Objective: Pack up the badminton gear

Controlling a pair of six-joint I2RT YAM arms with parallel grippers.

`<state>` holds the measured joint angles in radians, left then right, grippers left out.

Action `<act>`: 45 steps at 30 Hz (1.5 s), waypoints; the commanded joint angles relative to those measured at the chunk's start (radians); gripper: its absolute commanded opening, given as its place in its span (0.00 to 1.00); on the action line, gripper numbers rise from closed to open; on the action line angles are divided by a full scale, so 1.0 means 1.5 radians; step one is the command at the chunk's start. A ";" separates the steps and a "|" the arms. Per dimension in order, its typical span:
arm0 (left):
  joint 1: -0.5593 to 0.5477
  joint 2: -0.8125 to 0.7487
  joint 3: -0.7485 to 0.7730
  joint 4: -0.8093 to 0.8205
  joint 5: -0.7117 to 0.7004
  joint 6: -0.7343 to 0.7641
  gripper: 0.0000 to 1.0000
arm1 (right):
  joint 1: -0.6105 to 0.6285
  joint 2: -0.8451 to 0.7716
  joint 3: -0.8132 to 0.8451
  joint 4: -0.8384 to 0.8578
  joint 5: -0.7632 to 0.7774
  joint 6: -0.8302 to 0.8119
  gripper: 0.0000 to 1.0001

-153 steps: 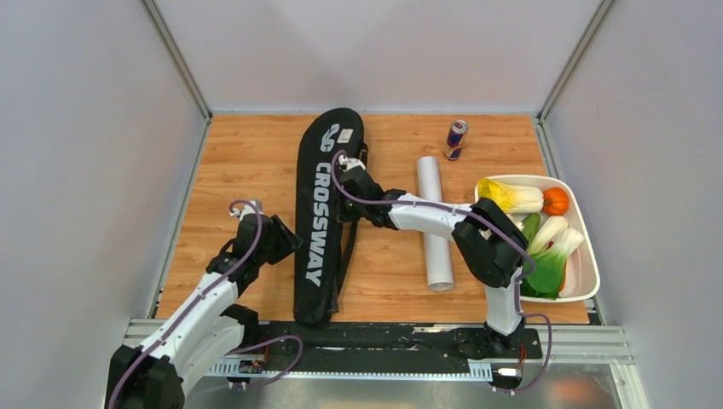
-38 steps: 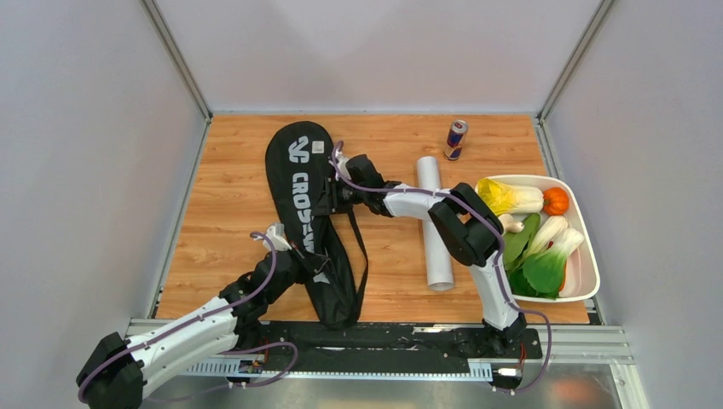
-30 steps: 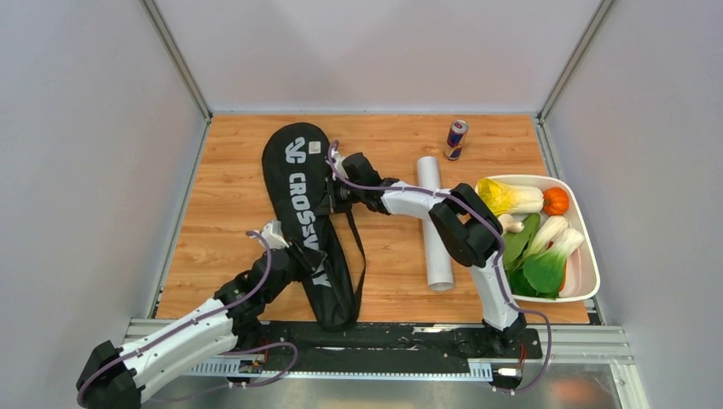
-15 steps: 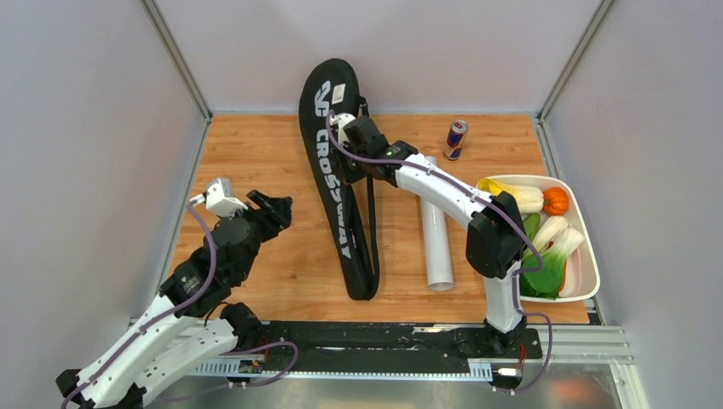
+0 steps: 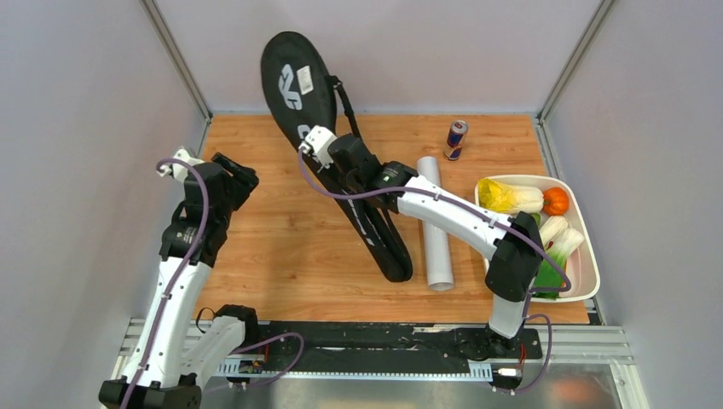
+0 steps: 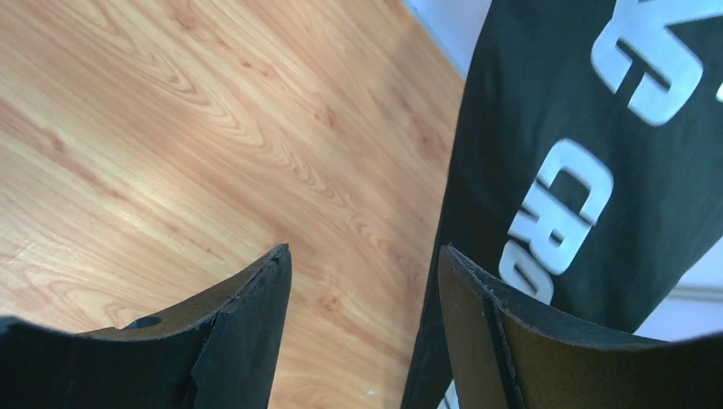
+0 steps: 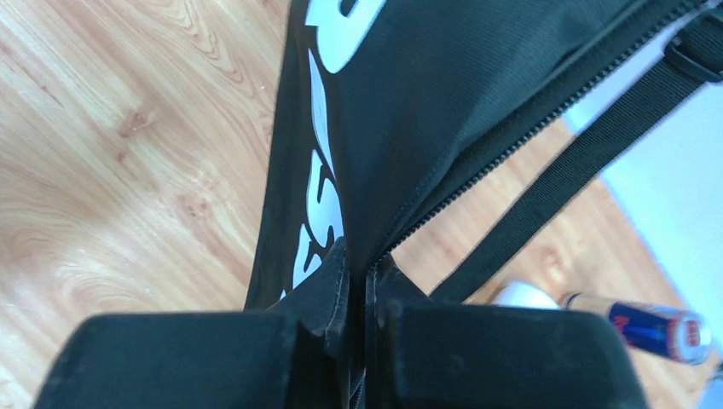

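The long black CROSSWAY racket bag (image 5: 297,85) hangs tilted, its wide head raised against the back wall and its narrow end (image 5: 392,260) on the table. My right gripper (image 5: 341,166) is shut on the bag (image 7: 409,102) at the zipper edge, with fabric pinched between its jaws (image 7: 358,273). My left gripper (image 5: 243,175) hovers open over the left of the table, apart from the bag. Nothing lies between its fingers (image 6: 362,264), and the bag (image 6: 580,128) is just to its right. The white tube (image 5: 433,226) lies right of the bag.
A red-and-blue can (image 5: 456,139) stands at the back, seen also in the right wrist view (image 7: 635,324). A white tray (image 5: 588,281) of vegetables sits at the right edge. The bag's strap (image 7: 563,170) hangs loose. Grey walls close in three sides.
My left gripper let go of the bag, opened and drew back to the left. My right gripper raised the bag's head toward the back wall, swinging its lower end rightward.
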<state>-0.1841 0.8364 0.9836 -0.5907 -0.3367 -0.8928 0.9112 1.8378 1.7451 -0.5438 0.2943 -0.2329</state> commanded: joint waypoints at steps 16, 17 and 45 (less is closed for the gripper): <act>0.235 0.071 0.280 -0.236 0.023 -0.194 0.70 | 0.051 0.051 -0.175 0.617 0.167 -0.484 0.00; 0.236 0.075 0.281 -0.236 0.015 -0.195 0.70 | 0.055 0.066 -0.181 0.648 0.182 -0.500 0.00; 0.287 -0.071 0.009 -0.296 0.040 -0.136 0.73 | 0.205 0.099 -0.487 0.853 0.247 -0.420 0.00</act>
<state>0.2375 0.7574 1.0164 -0.9859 -0.2638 -1.1336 1.2079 2.0418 1.0115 0.6876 0.6464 -0.9237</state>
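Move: The right hand already grips the zipped edge of the raised racket bag, whose middle is about 4 cm ahead, 6 cm left and 4 cm above it; the clear table where it is to lie is some 7 cm left and 18 cm below. The white tube lies 20 cm right, 2 cm back and 18 cm below, the can 27 cm right, 26 cm ahead. From the empty left hand, the bag's middle is roughly 21 cm right and 5 cm ahead, at about hand height. Keeping its pinch on the bag's edge, the right hand first reaches about 5 cm forward while the wrist tips the fingers up some 35 degrees and rolls the left side down, then sinks about 16 cm and draws back towards the bases, swinging the bag crosswise towards the table. The left hand, open and empty, swings left, turning counter-clockwise, rising and then sinking with a pull back, to hover by the bag's head end. ##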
